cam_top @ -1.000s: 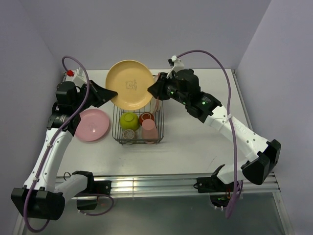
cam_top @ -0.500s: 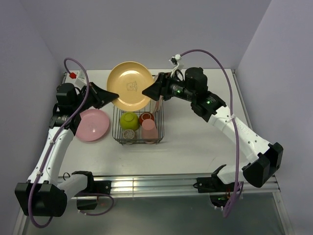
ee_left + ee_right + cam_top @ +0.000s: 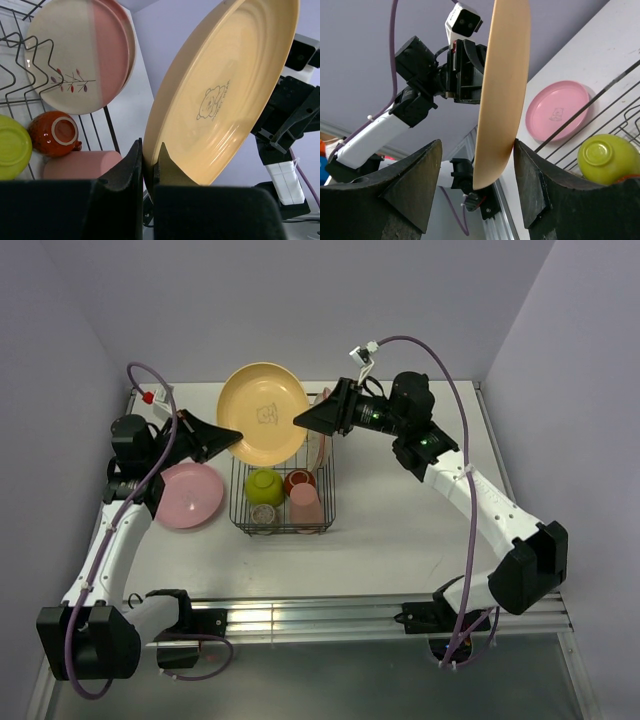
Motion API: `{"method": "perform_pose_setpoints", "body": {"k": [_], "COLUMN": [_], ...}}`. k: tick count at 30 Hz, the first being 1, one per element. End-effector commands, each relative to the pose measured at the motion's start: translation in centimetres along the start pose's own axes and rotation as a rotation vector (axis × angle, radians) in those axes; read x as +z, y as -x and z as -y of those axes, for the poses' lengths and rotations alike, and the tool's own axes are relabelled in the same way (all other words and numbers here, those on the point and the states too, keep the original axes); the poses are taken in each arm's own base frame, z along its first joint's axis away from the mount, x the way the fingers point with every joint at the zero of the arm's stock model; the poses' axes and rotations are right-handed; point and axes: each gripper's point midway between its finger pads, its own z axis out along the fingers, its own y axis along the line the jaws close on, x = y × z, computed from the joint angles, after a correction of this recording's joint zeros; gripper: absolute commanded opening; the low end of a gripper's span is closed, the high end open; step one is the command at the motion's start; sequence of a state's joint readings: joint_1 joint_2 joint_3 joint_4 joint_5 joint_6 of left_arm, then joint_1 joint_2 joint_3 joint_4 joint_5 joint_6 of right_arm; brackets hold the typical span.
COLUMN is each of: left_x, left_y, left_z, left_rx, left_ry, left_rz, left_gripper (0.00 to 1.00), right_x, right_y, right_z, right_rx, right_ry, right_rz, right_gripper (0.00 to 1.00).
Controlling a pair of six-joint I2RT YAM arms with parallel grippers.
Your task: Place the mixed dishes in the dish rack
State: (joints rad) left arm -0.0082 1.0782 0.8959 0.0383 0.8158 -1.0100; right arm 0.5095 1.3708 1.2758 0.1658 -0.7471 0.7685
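Note:
My left gripper [image 3: 149, 156] is shut on the lower rim of the orange-yellow plate [image 3: 220, 100], holding it upright above the far end of the dish rack [image 3: 283, 508]. In the top view the plate [image 3: 263, 412] hangs between the left gripper [image 3: 232, 436] and the right gripper [image 3: 303, 421]. The right gripper [image 3: 477, 145] is open, its jaws either side of the plate's edge [image 3: 502, 90] without clamping it. The rack holds a lime-green bowl [image 3: 265, 485], a red-brown mug [image 3: 299, 480], a salmon-pink cup [image 3: 306, 505], a small grey-beige cup [image 3: 264, 515] and two plates on edge [image 3: 75, 65].
A pink plate [image 3: 190, 494] lies flat on the table to the left of the rack, under the left arm. The back wall stands close behind the lifted plate. White tabletop [image 3: 400, 520] extends to the right of the rack.
The right gripper, shut on the plate's right rim a second ago, has opened and has risen a little. The left gripper keeps the plate, almost in place.

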Motion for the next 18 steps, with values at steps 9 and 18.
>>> {"method": "perform_pose_setpoints", "body": {"k": [9, 18], "left_x": [-0.4, -0.2], "left_y": [-1.5, -1.7], "left_z": [1.2, 0.9], "left_rx": [0.052, 0.055], "left_ry": [-0.074, -0.083], "left_rz": [-0.059, -0.073], "left_gripper": [0.0, 0.0], "right_x": [1.5, 2.4], "right_y": [2.0, 1.5], "right_z": [-2.4, -1.3], "right_rx": [-0.06, -0.017], "right_ry": [0.115, 0.104], "right_rz": [0.022, 0.008], "right_gripper": [0.57, 0.18]}}
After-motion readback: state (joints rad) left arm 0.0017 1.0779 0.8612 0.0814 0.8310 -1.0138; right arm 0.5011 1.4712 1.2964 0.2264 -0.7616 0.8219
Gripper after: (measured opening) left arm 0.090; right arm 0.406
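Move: The yellow plate, held aloft in the left fingers, has its middle about 9 cm left of the open right hand, 1 cm ahead and 2 cm lower. Below that hand, the racked cream-and-pink plates stand directly under at some 22 cm, the green bowl 12 cm left, 10 cm back and 30 cm down. From the left hand, the yellow plate's middle is about 5 cm ahead, 7 cm right and 2 cm up. The right hand eases about 3 cm forward, down and left, closing its fingers onto the yellow plate's right edge. ##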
